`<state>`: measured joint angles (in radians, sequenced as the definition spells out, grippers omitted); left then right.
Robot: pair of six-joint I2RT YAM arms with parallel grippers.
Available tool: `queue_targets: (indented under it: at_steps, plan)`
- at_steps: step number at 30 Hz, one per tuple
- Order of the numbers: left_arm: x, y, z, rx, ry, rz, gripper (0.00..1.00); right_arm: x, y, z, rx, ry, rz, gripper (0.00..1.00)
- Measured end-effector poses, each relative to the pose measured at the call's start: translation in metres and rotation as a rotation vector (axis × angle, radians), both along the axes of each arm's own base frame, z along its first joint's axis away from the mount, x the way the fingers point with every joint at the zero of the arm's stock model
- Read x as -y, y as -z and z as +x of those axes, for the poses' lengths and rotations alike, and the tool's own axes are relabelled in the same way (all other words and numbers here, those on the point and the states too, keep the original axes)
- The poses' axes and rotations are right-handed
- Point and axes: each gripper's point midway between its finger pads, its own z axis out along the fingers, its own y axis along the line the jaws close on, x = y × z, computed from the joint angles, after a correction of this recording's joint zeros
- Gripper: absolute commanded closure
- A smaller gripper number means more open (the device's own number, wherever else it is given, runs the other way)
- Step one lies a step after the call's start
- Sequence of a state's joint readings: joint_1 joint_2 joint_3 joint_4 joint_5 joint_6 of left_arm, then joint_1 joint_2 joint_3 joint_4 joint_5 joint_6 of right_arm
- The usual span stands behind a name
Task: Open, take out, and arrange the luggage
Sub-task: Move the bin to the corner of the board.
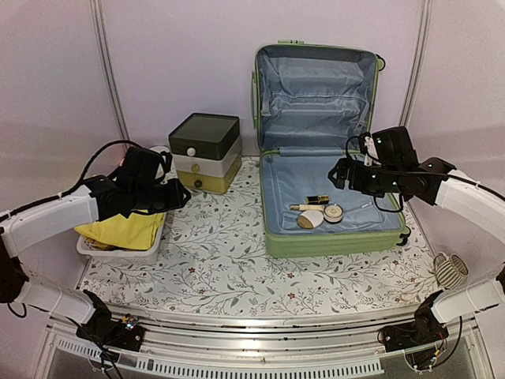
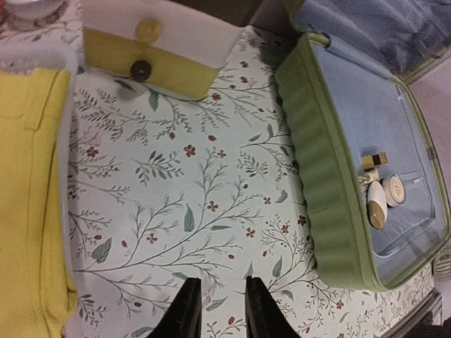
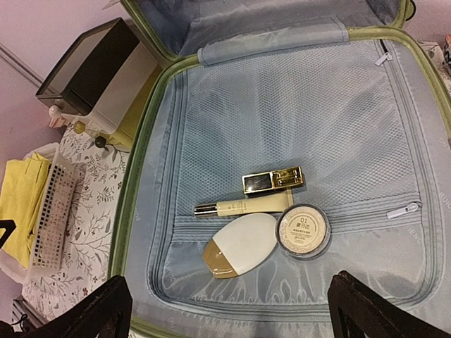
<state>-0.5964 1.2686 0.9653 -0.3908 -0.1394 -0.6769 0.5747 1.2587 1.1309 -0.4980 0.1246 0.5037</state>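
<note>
The light-green luggage [image 1: 331, 243] lies open at the back right, its lid standing up against the wall and its pale blue lining showing. On the lining lie a gold case [image 3: 273, 180], a cream tube [image 3: 243, 205], a white-and-gold oval bottle [image 3: 239, 243] and a round compact [image 3: 303, 230]. My right gripper [image 3: 231, 282] hangs open above them, jaws wide, nothing between them. My left gripper [image 2: 221, 282] hovers over the floral cloth, left of the luggage's ribbed wall [image 2: 320, 176]. Its fingers stand a little apart with nothing between them.
A white-and-yellow drawer box [image 1: 205, 151] with a dark lid stands at the back, left of the luggage. A white mesh basket [image 1: 118, 251] holding yellow cloth [image 1: 122, 229] sits under the left arm. A striped round object [image 1: 450, 270] lies by the table's right edge.
</note>
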Motion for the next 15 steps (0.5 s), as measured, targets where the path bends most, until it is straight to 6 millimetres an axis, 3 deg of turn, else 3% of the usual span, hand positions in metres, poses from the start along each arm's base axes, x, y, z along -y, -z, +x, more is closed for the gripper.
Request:
queue_targets:
  at_steps: [5, 6, 8, 9, 15]
  plan:
    - [0.024, -0.026, -0.009, 0.121, 0.144, -0.063, 0.53, -0.005, 0.001, 0.000, 0.007, -0.028, 0.011, 0.01]
    - [0.026, -0.029, -0.012, 0.139, 0.158, -0.074, 0.46, -0.006, 0.002, -0.001, 0.006, -0.033, 0.010, 0.01]
    - [0.029, -0.036, -0.016, 0.180, 0.186, -0.090, 0.14, -0.006, 0.004, -0.001, 0.004, -0.039, 0.008, 0.01]
    - [0.029, -0.039, -0.017, 0.197, 0.192, -0.097, 0.07, -0.007, 0.004, -0.001, 0.005, -0.044, 0.009, 0.01]
    - [0.032, -0.054, -0.014, 0.267, 0.205, -0.126, 0.02, -0.011, 0.003, -0.002, 0.025, -0.068, 0.018, 0.01]
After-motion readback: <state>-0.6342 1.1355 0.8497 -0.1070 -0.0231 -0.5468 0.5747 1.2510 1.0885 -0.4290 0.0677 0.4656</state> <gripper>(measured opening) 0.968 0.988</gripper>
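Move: The bin with the yellow cloth already sits in the near-left corner area, its middle about 17 cm to the left hand's left, 5 cm ahead and 15 cm below. From that hand the drawer box stands about 29 cm ahead, 5 cm to the right and 8 cm lower; the open suitcase's lower shell is centred some 43 cm right, 16 cm ahead and 15 cm below. From the right hand the bin lies roughly 66 cm left, 5 cm ahead, 20 cm below. Upward and off to the right, the left hand goes on backing away from the bin it is already clear of, climbing about 5 cm and shifting some 3 cm right. The wrist tips the fingers up roughly 15 degrees and turns them clockwise a little less, towards the suitcase, while the fingers spread from nearly a quarter open to fully wide, touching nothing. ##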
